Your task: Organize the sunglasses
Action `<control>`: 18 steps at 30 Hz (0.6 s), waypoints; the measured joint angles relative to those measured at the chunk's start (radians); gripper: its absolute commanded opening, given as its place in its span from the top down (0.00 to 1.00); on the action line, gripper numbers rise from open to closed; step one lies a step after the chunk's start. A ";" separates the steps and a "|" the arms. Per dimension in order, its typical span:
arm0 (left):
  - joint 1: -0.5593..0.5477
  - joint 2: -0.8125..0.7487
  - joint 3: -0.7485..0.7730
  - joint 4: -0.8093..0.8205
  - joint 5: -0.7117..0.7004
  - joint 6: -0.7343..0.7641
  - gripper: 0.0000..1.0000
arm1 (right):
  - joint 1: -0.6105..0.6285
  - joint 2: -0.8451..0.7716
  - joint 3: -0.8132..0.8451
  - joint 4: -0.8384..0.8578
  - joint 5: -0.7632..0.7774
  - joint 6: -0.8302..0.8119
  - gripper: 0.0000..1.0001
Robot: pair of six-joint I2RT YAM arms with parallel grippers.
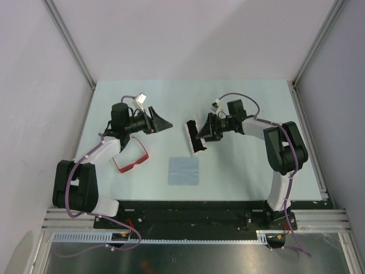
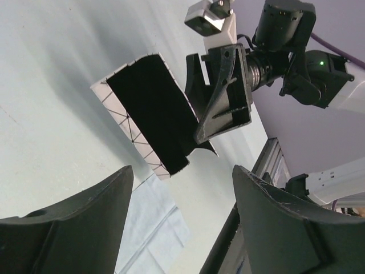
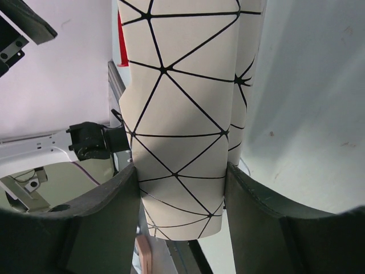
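The red sunglasses (image 1: 130, 160) lie on the table at the left, below my left gripper (image 1: 163, 123), which is open and empty and points toward the case. My right gripper (image 1: 201, 132) is shut on the white oblong case (image 1: 193, 138) with its black line pattern, holding it open with the dark inside facing left. The left wrist view shows the case's black interior (image 2: 151, 114) and the right gripper (image 2: 219, 105) gripping it. In the right wrist view the case (image 3: 182, 108) fills the space between the fingers, and a sliver of red (image 3: 120, 28) shows at its left edge.
A flat light-blue cloth (image 1: 184, 170) lies near the front middle of the table; it also shows in the left wrist view (image 2: 151, 237). Metal frame posts stand at the back corners, and a black rail (image 1: 188, 208) runs along the near edge.
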 measured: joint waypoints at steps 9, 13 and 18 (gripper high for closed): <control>-0.003 0.000 -0.014 -0.011 -0.008 0.002 0.24 | -0.022 0.100 0.098 -0.117 0.009 -0.095 0.92; -0.007 0.000 -0.014 -0.012 -0.009 0.002 0.26 | -0.051 0.157 0.140 -0.176 0.014 -0.136 0.69; -0.014 0.001 -0.014 -0.020 -0.009 0.002 0.26 | -0.064 0.179 0.165 -0.224 0.027 -0.153 0.50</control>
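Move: The right hand already holds the opened case by its right side. The patch of table it is bringing the case to lies about 8 cm below, roughly 2 cm ahead and 1 cm left. The grey-blue cloth is some 9 cm left and 13 cm back, and the red sunglasses about 32 cm left and 6 cm back, both 9 cm lower. From the waiting left hand that patch is about 17 cm right, level ahead, 17 cm below. Down, about 5 cm, and at the same time some 3 cm forward and 3 cm to the right, the right hand brings the open case towards the table, easing off near the end. Its fingers, pointing left, tip a little further down and keep their grip on the case's right side. ##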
